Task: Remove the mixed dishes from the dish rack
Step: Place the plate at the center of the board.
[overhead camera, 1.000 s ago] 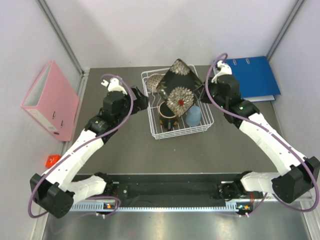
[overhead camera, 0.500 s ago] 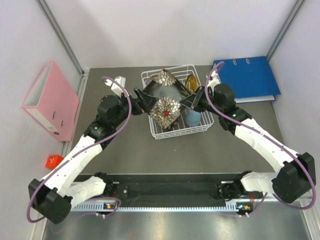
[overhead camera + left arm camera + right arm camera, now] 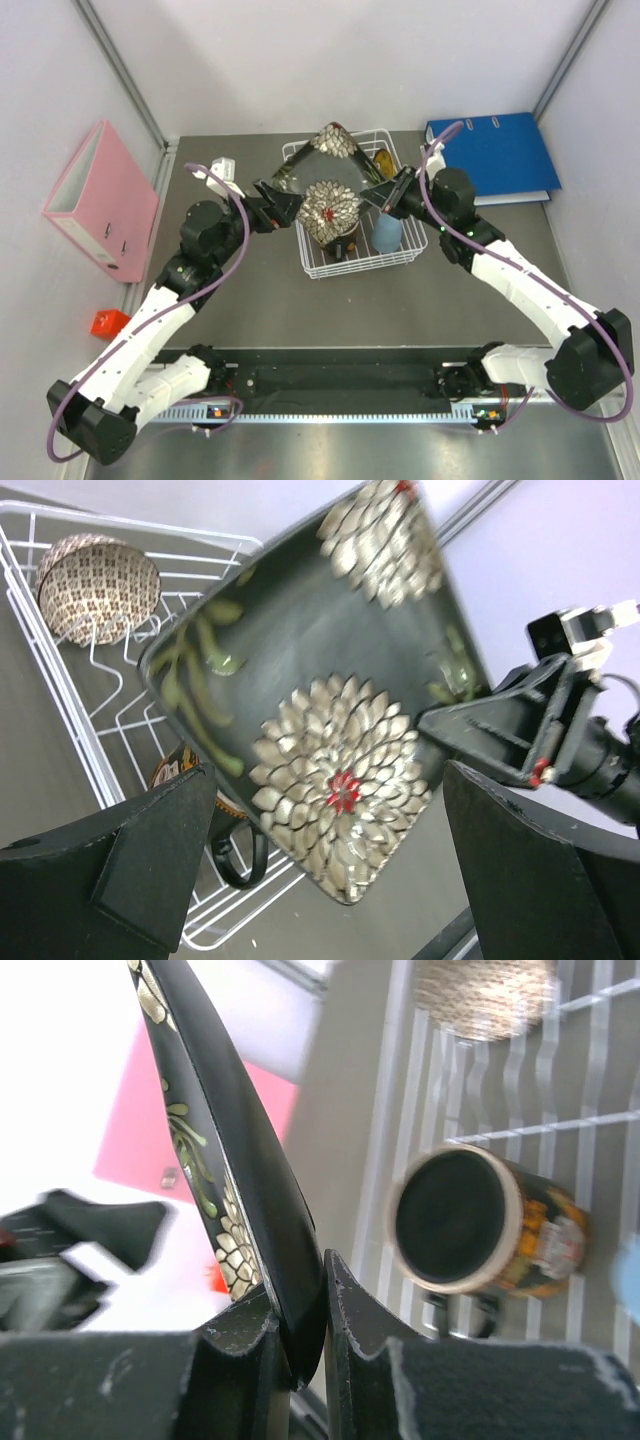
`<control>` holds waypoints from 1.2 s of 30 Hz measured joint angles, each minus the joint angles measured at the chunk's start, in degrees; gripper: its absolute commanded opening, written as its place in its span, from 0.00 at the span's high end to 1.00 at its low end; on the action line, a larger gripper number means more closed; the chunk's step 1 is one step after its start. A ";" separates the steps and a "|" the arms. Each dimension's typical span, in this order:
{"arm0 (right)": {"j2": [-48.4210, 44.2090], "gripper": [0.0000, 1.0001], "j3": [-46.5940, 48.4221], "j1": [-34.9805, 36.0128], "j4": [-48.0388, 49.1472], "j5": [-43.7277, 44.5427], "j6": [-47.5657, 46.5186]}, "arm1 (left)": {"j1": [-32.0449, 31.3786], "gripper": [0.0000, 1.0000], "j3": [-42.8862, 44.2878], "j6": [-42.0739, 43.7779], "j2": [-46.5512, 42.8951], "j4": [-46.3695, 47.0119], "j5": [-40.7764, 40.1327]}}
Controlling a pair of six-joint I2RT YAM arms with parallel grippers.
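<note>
My right gripper (image 3: 373,196) is shut on the right edge of the dark floral square plate (image 3: 322,183) and holds it tilted above the dish rack (image 3: 408,255). In the right wrist view its fingers (image 3: 345,1310) pinch the plate's rim (image 3: 215,1130). My left gripper (image 3: 273,208) is open and faces the plate from the left; the plate (image 3: 320,680) is still beyond its fingertips. In the rack are the speckled bowl (image 3: 97,575), the dark mug (image 3: 470,1220), the light-blue cup (image 3: 386,232) and the amber plate (image 3: 383,160).
A pink binder (image 3: 100,200) stands at the left wall. A blue binder (image 3: 495,155) lies at the back right, close behind the right arm. A small orange-red object (image 3: 105,322) lies at the table's left edge.
The right arm has brought the floral plate sideways over the rack and turned it toward the left gripper. The left gripper has swung round to face the plate, still open.
</note>
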 measured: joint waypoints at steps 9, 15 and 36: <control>2.67 1.00 -1.97 0.48 14.84 -8.70 8.90 | 0.00 0.16 -2.54 -0.66 1.88 1.66 0.50; 5.62 1.00 -2.95 2.12 20.61 -11.02 12.26 | 0.00 0.34 -2.73 -1.70 2.49 3.89 0.52; 5.64 1.00 -7.08 4.92 22.73 -7.13 13.31 | 0.09 0.65 -6.80 -4.35 -1.92 4.46 -10.19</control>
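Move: The right fingers already grip the plate's right corner. The open left gripper faces it about 17 cm to their left, roughly level with them. The plate's middle is some 10 cm right and 3 cm ahead of the left hand. Below in the rack, the mug is about 10 cm ahead, 11 right and 22 down from the left hand; the blue cup stands some 6 cm ahead of the right hand, 6 to its right and 18 below. The left fingers come around the plate's left corner, one in front of the face and one behind, closing from wide open to under half; that hand first sinks about 2.5 cm, then shifts 3 cm left. The right hand keeps its grip and carries the plate some 5.5 cm left and slightly back to meet it, rising 3 cm and sinking again, rolling left side up and turning counter-clockwise. ##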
